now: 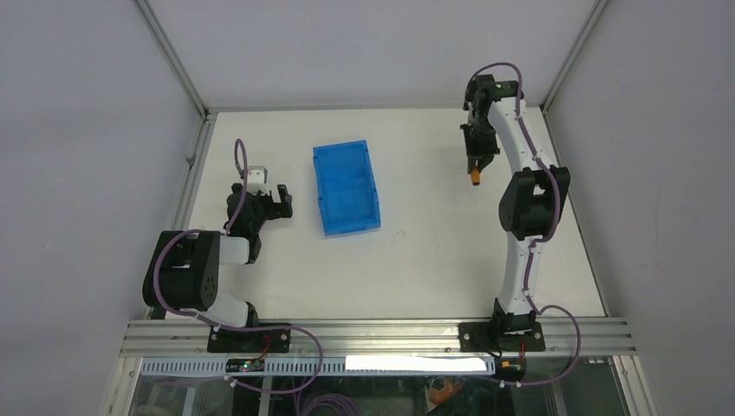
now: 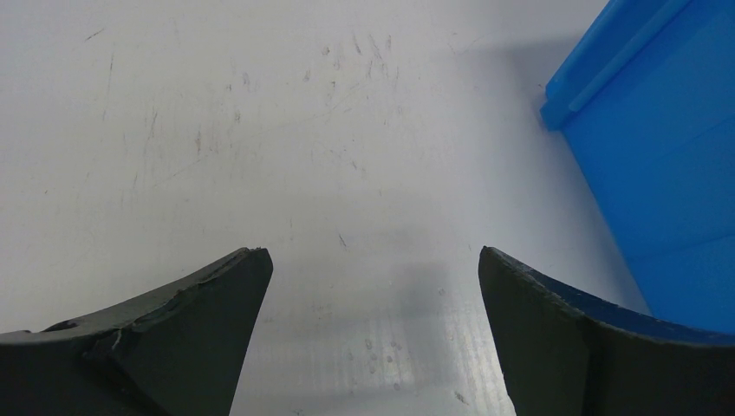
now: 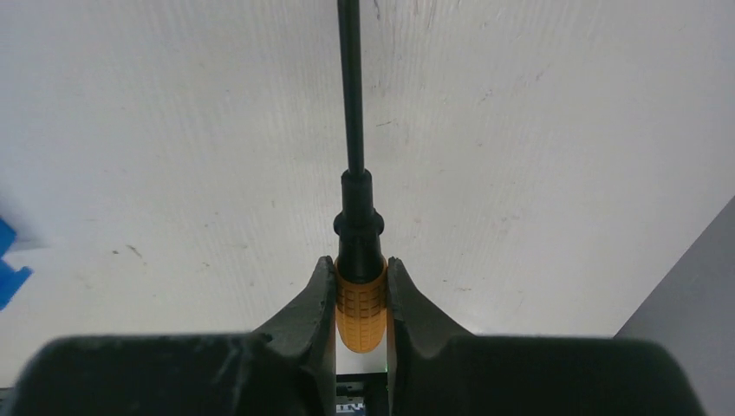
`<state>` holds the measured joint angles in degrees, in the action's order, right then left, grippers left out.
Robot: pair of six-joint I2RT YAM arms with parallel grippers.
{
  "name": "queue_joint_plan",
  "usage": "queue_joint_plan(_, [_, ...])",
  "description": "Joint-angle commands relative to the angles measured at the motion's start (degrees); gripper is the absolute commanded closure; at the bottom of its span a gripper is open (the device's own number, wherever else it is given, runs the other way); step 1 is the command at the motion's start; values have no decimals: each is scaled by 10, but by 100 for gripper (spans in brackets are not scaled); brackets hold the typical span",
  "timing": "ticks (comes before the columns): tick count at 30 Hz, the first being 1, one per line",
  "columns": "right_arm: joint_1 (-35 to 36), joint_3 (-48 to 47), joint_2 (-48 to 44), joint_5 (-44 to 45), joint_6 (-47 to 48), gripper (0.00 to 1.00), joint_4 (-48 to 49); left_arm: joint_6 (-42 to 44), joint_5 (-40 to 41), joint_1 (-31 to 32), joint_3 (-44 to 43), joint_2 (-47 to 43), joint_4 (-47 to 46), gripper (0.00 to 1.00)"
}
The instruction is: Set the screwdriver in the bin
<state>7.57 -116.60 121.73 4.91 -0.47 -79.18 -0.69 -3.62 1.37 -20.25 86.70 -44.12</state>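
The screwdriver (image 3: 360, 299) has an orange handle and a thin black shaft that runs straight up the right wrist view. My right gripper (image 3: 360, 276) is shut on that orange handle, one finger on each side. From above, the right gripper (image 1: 476, 165) is at the far right of the table, with the screwdriver's orange handle (image 1: 476, 179) showing below it. The blue bin (image 1: 347, 187) stands mid-table, well to the left of it. My left gripper (image 1: 279, 200) sits open just left of the bin, nothing between its fingers. The bin's corner (image 2: 641, 130) shows at right in the left wrist view.
White walls and aluminium frame rails (image 1: 178, 65) close in the table at the back and sides. The right wall (image 3: 693, 286) lies close to my right gripper. A metal rail (image 1: 373, 334) runs along the near edge.
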Motion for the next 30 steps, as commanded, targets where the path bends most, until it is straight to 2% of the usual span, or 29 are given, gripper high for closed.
queue_joint_plan(1, [-1, -128, 3, -34, -18, 100, -156, -5, -16, -6, -13, -4, -28, 1])
queue_joint_plan(3, [0, -156, 6, -43, -31, 100, -159, -4, -16, -6, -13, -4, -28, 1])
queue_joint_plan(9, [25, -160, -16, -86, -119, 100, -110, -5, -16, -6, -13, -3, -28, 1])
queue_joint_plan(14, [130, -136, -32, -127, -183, 100, -15, -5, -15, -6, -13, -4, -28, 1])
queue_joint_plan(19, [247, -157, 0, -136, -238, 100, 77, -5, -16, -6, -13, -4, -29, 1])
queue_joint_plan(25, [342, -241, 80, -100, -254, 100, 118, -5, -16, -6, -13, -4, -28, 1])
queue_joint_plan(30, [379, -205, 113, -20, -238, 100, 148, -5, -16, -6, -13, -4, -28, 1])
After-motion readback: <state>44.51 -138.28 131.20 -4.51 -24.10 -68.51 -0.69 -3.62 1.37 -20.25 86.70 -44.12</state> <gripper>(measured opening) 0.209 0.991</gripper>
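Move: To the left of the right hand, which already holds the screwdriver by its orange handle clear of the table, the blue bin lies about 34 cm off and 2 cm farther out, its middle some 8 cm lower. The idle left gripper is the bin's neighbour, roughly 54 cm left of the right hand, 2 cm nearer the base and 8 cm below. From the left hand, the bin lies about 20 cm to the right and 3 cm ahead, nearly level in height. Rising about 6 cm first, the right hand then sweeps the screwdriver some 35 cm left to the bin, fast, drawing back a few centimetres on the way and starting to sink at the end. The wrist turns about 30 degrees in all, fingertips swinging out to the left with some counter-clockwise turn, while the closed fingers keep their grip on the handle. ##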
